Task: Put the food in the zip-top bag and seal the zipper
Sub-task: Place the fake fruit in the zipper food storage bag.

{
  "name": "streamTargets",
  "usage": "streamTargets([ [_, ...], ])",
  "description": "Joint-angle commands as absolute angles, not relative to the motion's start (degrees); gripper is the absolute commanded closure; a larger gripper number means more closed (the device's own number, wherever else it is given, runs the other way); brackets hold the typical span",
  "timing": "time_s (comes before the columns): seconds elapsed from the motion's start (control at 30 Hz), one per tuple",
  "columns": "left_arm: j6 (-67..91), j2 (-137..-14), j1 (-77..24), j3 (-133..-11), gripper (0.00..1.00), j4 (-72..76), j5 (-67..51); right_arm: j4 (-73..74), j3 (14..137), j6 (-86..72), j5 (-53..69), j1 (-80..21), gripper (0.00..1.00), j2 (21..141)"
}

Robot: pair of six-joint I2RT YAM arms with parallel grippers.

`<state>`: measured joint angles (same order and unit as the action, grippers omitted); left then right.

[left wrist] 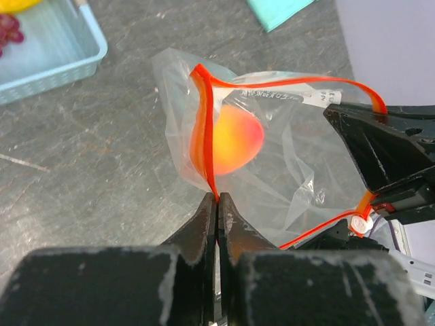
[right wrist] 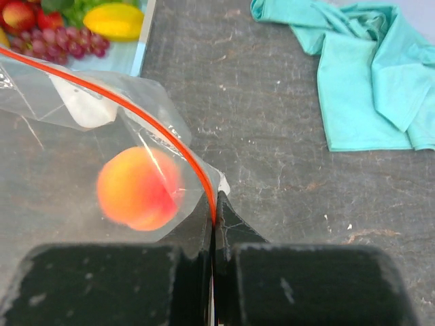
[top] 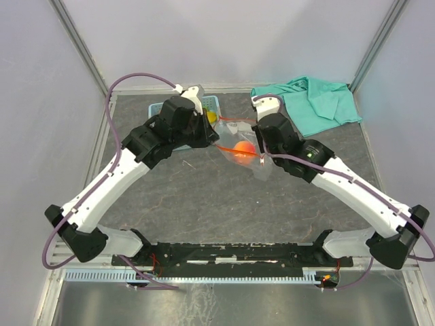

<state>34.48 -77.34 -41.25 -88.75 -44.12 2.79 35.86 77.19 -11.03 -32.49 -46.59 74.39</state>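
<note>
The clear zip-top bag [top: 246, 159] [left wrist: 299, 170] [right wrist: 47, 183] hangs between my two grippers, held above the table. An orange-pink peach [top: 242, 150] [left wrist: 234, 139] [right wrist: 138, 188] lies inside it. The red-orange zipper [left wrist: 204, 129] [right wrist: 163, 136] runs along its mouth, which gapes open in the left wrist view. My left gripper [top: 216, 144] [left wrist: 217, 199] is shut on the zipper at one end. My right gripper [top: 260, 155] [right wrist: 215, 217] is shut on the zipper at the other end. More food, purple grapes [right wrist: 58, 46], a yellow fruit [right wrist: 114, 20] and red strawberries [right wrist: 20, 13], lies in the basket.
A light blue lattice basket [top: 160, 109] [left wrist: 61, 64] [right wrist: 136, 54] stands at the back, behind my left arm. A teal cloth [top: 316, 102] [right wrist: 370, 75] lies crumpled at the back right. Grey walls with metal posts close in both sides.
</note>
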Motion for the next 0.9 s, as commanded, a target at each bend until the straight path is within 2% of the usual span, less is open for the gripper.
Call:
streamTargets([
  [0.0, 28.68, -71.48, -41.77, -84.77, 0.97, -32.78, 6.56, 30.42, 77.38, -7.28, -34.99, -46.32, 0.99, 70.41],
  [0.07, 27.3, -74.38, -41.06, -83.09, 0.97, -33.07, 8.58, 31.05, 75.04, -6.96, -36.54, -46.11, 0.99, 72.63],
  [0.17, 26.39, -79.3, -41.18, -89.47, 0.97, -38.31, 1.91, 38.12, 81.03, -10.53, -32.9, -46.05, 0.98, 75.83],
  [0.27, 26.5, -76.58, -41.16, -83.72, 0.97, -32.08, 3.66, 31.74, 74.94, -9.52, -35.35, -45.99, 0.98, 74.44],
  [0.43, 25.51, -76.97, -41.04, -82.24, 0.95, -31.47, 5.0, 28.9, 71.46, -9.89, -37.42, -45.59, 0.98, 73.67],
  [0.57, 25.32, -77.11, -40.68, -80.26, 0.83, -30.61, 4.67, 26.25, 69.17, -10.28, -37.48, -45.53, 0.98, 72.97],
  [0.87, 19.1, -74.57, -36.67, -84.81, 0.36, -35.34, 7.07, 24.97, 68.31, -8.33, -38.76, -45.44, 0.99, 73.12],
])
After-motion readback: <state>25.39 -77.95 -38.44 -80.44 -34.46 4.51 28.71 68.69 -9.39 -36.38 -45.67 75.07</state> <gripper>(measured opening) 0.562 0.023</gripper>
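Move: My left and right hands both hold the zip bag's mouth open in the air. The peach inside is about 8 cm right of my left hand, 4 cm ahead and 11 below; from my right hand it is some 5 cm left, 2 ahead and 9 below. From my left hand, the fruit basket's middle lies roughly 26 cm ahead, 13 left and 20 below, its yellow fruit about 28 ahead, 5 left and 19 below. I hitch both hands up a centimetre or two, then lower the bag together by about 5 cm. Near the bottom my left hand opens to roughly half and lets go of the bag's left rim, having eased some 3 cm forward and started to edge left towards the basket, while my right hand keeps its pinch on the right side of the mouth. ##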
